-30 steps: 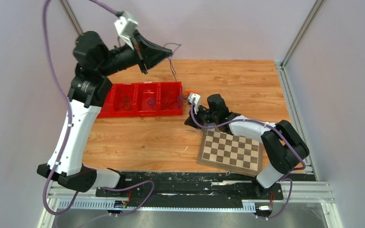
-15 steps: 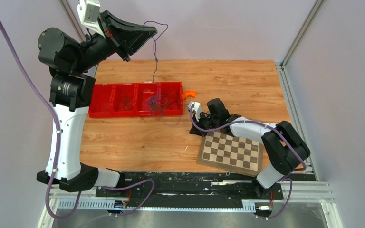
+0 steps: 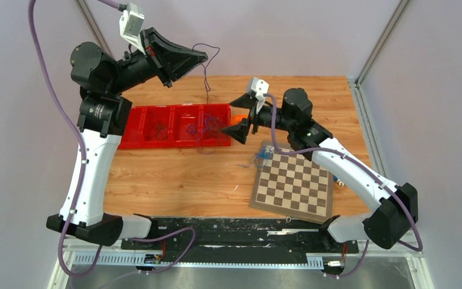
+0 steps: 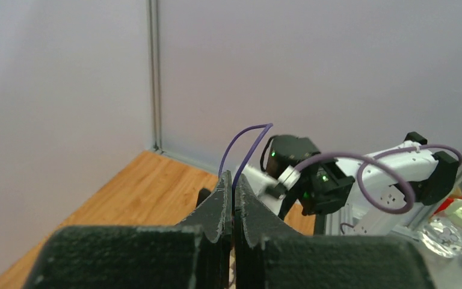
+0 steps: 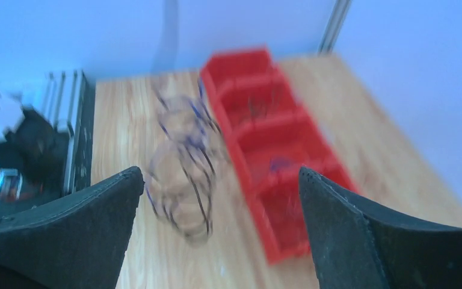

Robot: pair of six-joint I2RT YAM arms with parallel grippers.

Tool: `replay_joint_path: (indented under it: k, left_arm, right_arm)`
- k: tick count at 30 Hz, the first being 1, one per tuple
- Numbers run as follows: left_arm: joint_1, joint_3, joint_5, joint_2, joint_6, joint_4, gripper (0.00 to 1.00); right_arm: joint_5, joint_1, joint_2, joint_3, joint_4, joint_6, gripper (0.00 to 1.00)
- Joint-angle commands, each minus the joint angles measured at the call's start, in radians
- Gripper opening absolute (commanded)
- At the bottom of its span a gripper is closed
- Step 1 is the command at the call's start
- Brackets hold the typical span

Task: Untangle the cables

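Note:
My left gripper [image 3: 203, 58] is raised above the table's back edge, shut on a thin purple cable [image 3: 207, 78]. That cable loops past the tips and hangs down to a tangle of cables [image 3: 212, 127] at the right end of the red tray [image 3: 174, 107]. The left wrist view shows the closed jaws [image 4: 233, 183] with the cable's loop [image 4: 246, 139] rising from them. My right gripper [image 3: 239, 117] hovers wide open just right of the tray, holding nothing. Its wrist view is blurred, with the tangle [image 5: 183, 174] and the tray [image 5: 246, 63] between the spread fingers [image 5: 219, 180].
A small bunch of blue wires [image 3: 261, 158] lies on the wood by the far-left corner of a chessboard [image 3: 292, 192]. An orange object [image 3: 236, 121] sits by the tray's right end. The tray's other compartments hold a few thin wires. Walls and rails border the table.
My right gripper rose from the table by the chessboard, moved up beside the tray's right end and opened. My left gripper rose a little, still holding the cable.

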State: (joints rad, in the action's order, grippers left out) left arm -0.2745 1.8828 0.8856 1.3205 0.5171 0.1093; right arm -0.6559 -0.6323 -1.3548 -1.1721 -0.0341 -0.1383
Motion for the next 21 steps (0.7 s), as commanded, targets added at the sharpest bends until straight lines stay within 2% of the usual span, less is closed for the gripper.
replay_joint_path:
  k: [1,7,9,10,13,15,17,21]
  left_arm:
    - [-0.001,-0.03,0.048,-0.013,0.081,-0.101,0.0]
    - [-0.022,-0.028,0.056,0.002,0.092,-0.132,0.0]
    - [-0.023,-0.009,0.054,0.012,0.098,-0.123,0.0]
    - [-0.023,-0.006,0.051,0.014,0.103,-0.123,0.0]
    - [-0.022,0.014,0.041,0.013,0.122,-0.141,0.0]
    - [-0.021,0.062,0.034,0.021,0.131,-0.142,0.0]
    - [-0.011,0.138,0.021,0.038,0.137,-0.132,0.0]
    - [0.027,0.287,-0.016,0.093,0.174,-0.13,0.0]
  right_arm:
    - [0.007,-0.06,-0.041,-0.109,-0.181,0.101,1.0]
    - [0.026,-0.104,-0.199,-0.21,-0.343,0.169,1.0]
    - [0.01,-0.106,-0.235,-0.223,-0.358,0.184,0.93]
    - [0.001,-0.107,-0.247,-0.218,-0.374,0.19,0.85]
    - [-0.001,-0.11,-0.285,-0.182,-0.402,0.21,0.35]
    - [0.003,-0.109,-0.3,-0.133,-0.39,0.191,0.11]
    - [0.01,-0.109,-0.296,-0.061,-0.369,0.156,0.03]
    - [-0.002,-0.106,-0.261,0.098,-0.278,0.064,0.09]
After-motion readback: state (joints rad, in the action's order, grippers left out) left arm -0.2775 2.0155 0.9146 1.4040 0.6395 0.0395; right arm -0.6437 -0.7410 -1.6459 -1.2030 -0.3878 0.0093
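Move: From the right gripper, which is open and pointing left, the cable strands hanging from the left gripper are some 8 cm to its left, about level with it in reach and only slightly lower. The red bin's middle stands about 22 cm left and 14 cm ahead, 25 cm below. The orange elbow lies 17 cm ahead and 3 cm right, 27 cm down. The strands to grasp hang straight beneath the left gripper, roughly 30 cm down. Swing the right gripper left to the hanging cable in an arc, about 9 cm across and rising 8 cm at first with the fingertips tilting up. Then sink, shut the fingers on the strands and draw them down a few centimetres. Keep the left gripper shut on its strand, lifting it about 4 cm at the end. ##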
